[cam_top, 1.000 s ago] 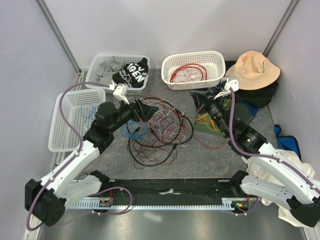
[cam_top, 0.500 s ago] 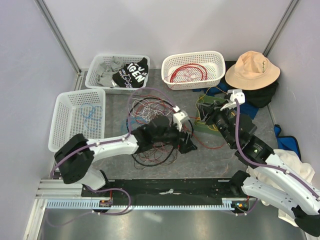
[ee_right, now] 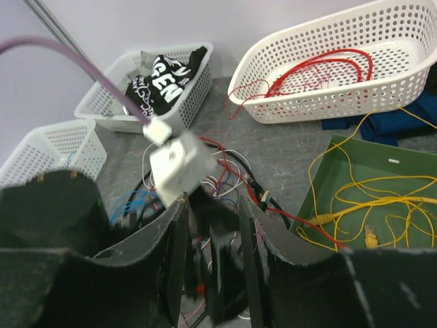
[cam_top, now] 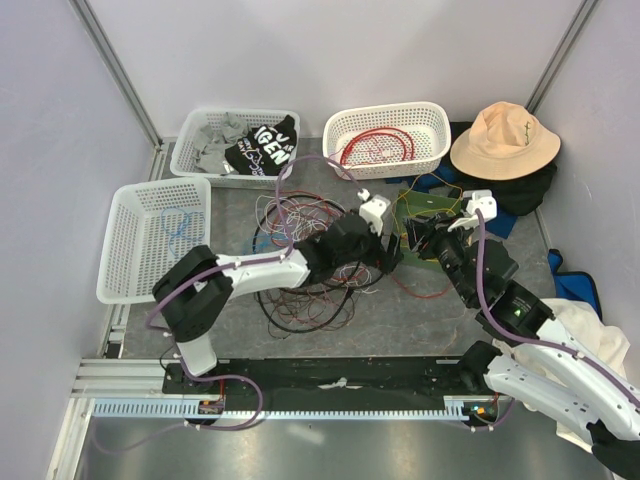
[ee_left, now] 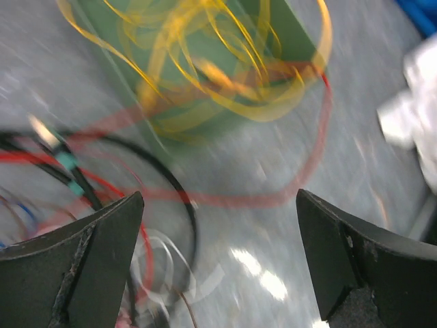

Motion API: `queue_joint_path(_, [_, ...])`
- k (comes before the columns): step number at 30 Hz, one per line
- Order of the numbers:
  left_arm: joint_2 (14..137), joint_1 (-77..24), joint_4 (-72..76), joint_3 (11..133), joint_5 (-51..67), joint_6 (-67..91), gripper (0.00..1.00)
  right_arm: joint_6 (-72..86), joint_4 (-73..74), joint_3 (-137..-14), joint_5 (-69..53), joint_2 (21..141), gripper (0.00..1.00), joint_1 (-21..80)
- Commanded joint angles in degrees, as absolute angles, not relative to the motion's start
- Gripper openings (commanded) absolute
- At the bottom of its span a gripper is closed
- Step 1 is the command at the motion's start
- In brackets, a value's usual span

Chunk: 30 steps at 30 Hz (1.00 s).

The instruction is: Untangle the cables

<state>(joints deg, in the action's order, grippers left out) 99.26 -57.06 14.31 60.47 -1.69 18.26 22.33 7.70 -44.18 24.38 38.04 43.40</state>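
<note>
The cables (cam_top: 300, 275) lie in a loose tangle of black, red, white and blue wires mid-table. My left gripper (cam_top: 388, 256) reaches across that heap to its right edge. In the left wrist view the left gripper (ee_left: 218, 232) is wide open over bare table, with a red cable (ee_left: 273, 198) and a black cable (ee_left: 184, 205) beneath and yellow cables (ee_left: 205, 61) ahead. My right gripper (cam_top: 422, 240) hovers close by; the right gripper (ee_right: 213, 205) has its fingers (ee_right: 172, 260) apart, nothing between them, the left arm's dark gripper behind.
A green tray (cam_top: 440, 205) holds yellow cables. The back basket (cam_top: 390, 118) holds red cables; the left basket (cam_top: 130, 240) holds blue ones. Another basket (cam_top: 205, 125) has clothes. A tan hat (cam_top: 505, 140) lies back right and white cloth (cam_top: 580, 325) at right.
My left arm has swung from the heap's left side across to its right edge. The right gripper has drawn back toward me and its jaws have come apart.
</note>
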Motion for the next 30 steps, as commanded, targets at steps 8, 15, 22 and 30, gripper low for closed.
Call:
queue_joint_path(8, [105.3,-44.6,24.3,61.7,6.5,57.5,1.00,22.1,7.5,-42.5,26.6,36.2,0.43,43.5])
queue_joint_path(15, [103.4,-44.8,37.9,55.9,6.8,74.6,1.00,21.6,6.1,-41.0,27.5,35.8,0.43,43.6])
queue_joint_path(22, [106.9,-45.8,40.4,57.8,5.1,81.6,1.00,22.7,5.5,-40.1,26.7,35.7,0.43,43.6])
queue_joint_path(30, [113.0,-45.8,42.0,58.0,6.3,85.6,0.99,22.1,6.6,-39.8,27.6,33.6,0.43,43.5])
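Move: The red cable strand bridging from the tangle to the green box's near-left part lies about 6 cm ahead, 4 cm right and 8 cm below the left hand. The green box's middle is some 8 cm ahead and 10 cm right of this hand, the black cable coil about 14 cm left and 1 cm back, the white basket roughly 28 cm ahead and 1 cm right. From the right hand, the strand is about 8 cm straight ahead and 25 cm down. The red strand beside the green box is what the left hand reaches for: it goes forward, overshooting slightly and easing back to end about 7 cm on, after a short swing left and a small dip and rise. The wrist meanwhile rolls some 65 degrees, its left side going down, with fingers wide open and still pointing right-forward. The half-open right hand sinks about 2 cm. ##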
